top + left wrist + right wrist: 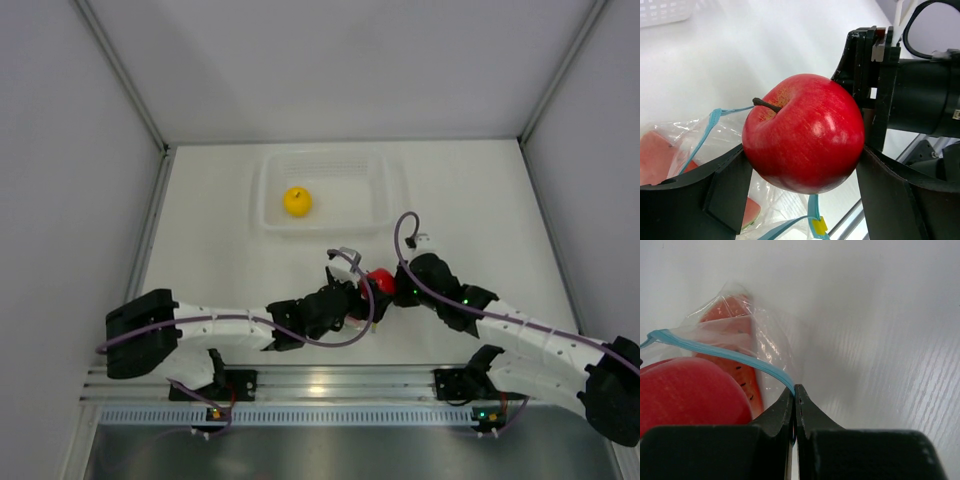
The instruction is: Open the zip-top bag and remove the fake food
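A red round fruit [805, 135] with a dark stem sits between the fingers of my left gripper [802, 150], which is shut on it just above the zip-top bag [675, 132]. From above, the fruit [380, 281] shows between both grippers at the table's front middle. My right gripper [795, 388] is shut on the bag's light blue zip strip [715, 354]. The clear bag [765, 347] holds a red-orange wedge with dark seed marks [732, 320]. A yellow round fruit [297, 201] lies in the clear tray.
The rigid clear tray [265, 200] stands behind the grippers at mid table. White walls close in the left, right and back. The right arm's black wrist [910, 95] is close beside the red fruit. A metal rail [320, 385] runs along the near edge.
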`<state>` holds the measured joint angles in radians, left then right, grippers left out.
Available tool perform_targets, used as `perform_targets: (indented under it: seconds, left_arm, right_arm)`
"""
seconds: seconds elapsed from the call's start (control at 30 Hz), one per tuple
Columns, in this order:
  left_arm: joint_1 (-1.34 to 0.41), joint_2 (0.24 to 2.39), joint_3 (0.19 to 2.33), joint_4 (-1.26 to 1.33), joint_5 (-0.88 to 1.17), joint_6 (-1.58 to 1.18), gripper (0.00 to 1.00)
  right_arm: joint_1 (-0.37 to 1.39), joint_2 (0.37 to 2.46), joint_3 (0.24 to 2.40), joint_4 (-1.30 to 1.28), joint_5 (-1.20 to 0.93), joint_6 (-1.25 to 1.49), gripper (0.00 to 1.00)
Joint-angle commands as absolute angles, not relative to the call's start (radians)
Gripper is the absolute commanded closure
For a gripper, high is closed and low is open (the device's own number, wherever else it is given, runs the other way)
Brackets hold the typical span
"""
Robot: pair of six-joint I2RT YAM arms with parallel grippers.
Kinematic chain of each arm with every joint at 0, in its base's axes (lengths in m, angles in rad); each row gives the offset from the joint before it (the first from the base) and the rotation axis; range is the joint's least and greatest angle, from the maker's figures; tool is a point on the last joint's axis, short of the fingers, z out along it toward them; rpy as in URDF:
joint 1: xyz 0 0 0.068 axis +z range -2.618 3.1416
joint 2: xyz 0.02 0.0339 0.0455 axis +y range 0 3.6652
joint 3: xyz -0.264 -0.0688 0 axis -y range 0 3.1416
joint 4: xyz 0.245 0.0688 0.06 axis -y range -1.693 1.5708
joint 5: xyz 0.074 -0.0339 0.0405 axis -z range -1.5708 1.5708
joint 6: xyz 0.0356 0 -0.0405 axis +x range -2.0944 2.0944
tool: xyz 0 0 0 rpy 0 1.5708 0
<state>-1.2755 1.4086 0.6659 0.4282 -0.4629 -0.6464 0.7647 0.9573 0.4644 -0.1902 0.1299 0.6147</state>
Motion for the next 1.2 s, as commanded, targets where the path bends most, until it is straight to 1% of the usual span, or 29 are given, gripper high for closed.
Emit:
perform_targets:
  seconds: [0.0,0.2,0.37,0.43,0.5,0.53,0.63,0.73,0.87,1.0,1.17]
  left_arm:
    - [-1.278,1.344,0.644,0.572,-0.443,-0.672,1.00]
    - [-1.276,1.249,0.612,0.572,-0.537,-0.706,1.00]
    - [-1.270,1.189,0.604,0.571,-0.554,-0.712,1.00]
    - [-1.269,1.172,0.604,0.569,-0.607,-0.700,1.00]
    - [-1.264,1.169,0.647,0.526,-0.644,-0.681,1.00]
    - [-1.247,1.172,0.675,0.444,-0.667,-0.684,1.00]
    - [-1.161,1.212,0.787,0.281,-0.641,-0.704,1.00]
    - [-1.095,1.249,0.837,0.267,-0.630,-0.661,1.00]
    - [-0.980,1.330,0.934,0.175,-0.584,-0.635,1.00]
    - [-0.901,1.483,1.029,0.137,-0.583,-0.533,1.00]
    - [-0.824,1.627,1.160,0.106,-0.534,-0.468,1.00]
  right_arm:
    - [0.765,0.937,0.459,-0.097,0.130,0.644,1.00]
    - [0.764,0.877,0.437,-0.101,0.182,0.675,1.00]
    - [0.765,0.845,0.440,-0.129,0.212,0.678,1.00]
    - [0.764,0.838,0.445,-0.138,0.219,0.677,1.00]
    - [0.764,0.833,0.446,-0.146,0.221,0.672,1.00]
    - [0.764,0.828,0.446,-0.150,0.222,0.672,1.00]
    - [0.765,0.810,0.445,-0.164,0.227,0.670,1.00]
    - [0.765,0.782,0.440,-0.176,0.230,0.675,1.00]
    - [0.764,0.749,0.445,-0.205,0.232,0.673,1.00]
    - [0.764,0.715,0.463,-0.247,0.221,0.663,1.00]
    - [0.764,0.693,0.505,-0.331,0.152,0.617,1.00]
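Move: My left hand already holds the red apple, just above the bag's open mouth. The white basket's middle lies about 33 cm ahead of that hand, 13 cm to its left and some 9 cm lower; the yellow apple in it is roughly 31 cm ahead and 19 cm left. The watermelon slice in the bag is about 4 cm ahead, 3 cm left and 9 cm below. From my right hand, the basket's middle is some 32 cm ahead and 17 cm left. I first lift the red apple about 8 cm, clear of the bag, then swing my left hand forward nearly 20 cm and some 8 cm left towards the basket, turning roughly 30 degrees counter-clockwise, cresting and sinking about 5 cm at the end, grip unchanged. My right hand keeps pinching the bag's rim, rising some 4 cm and easing slightly right. ##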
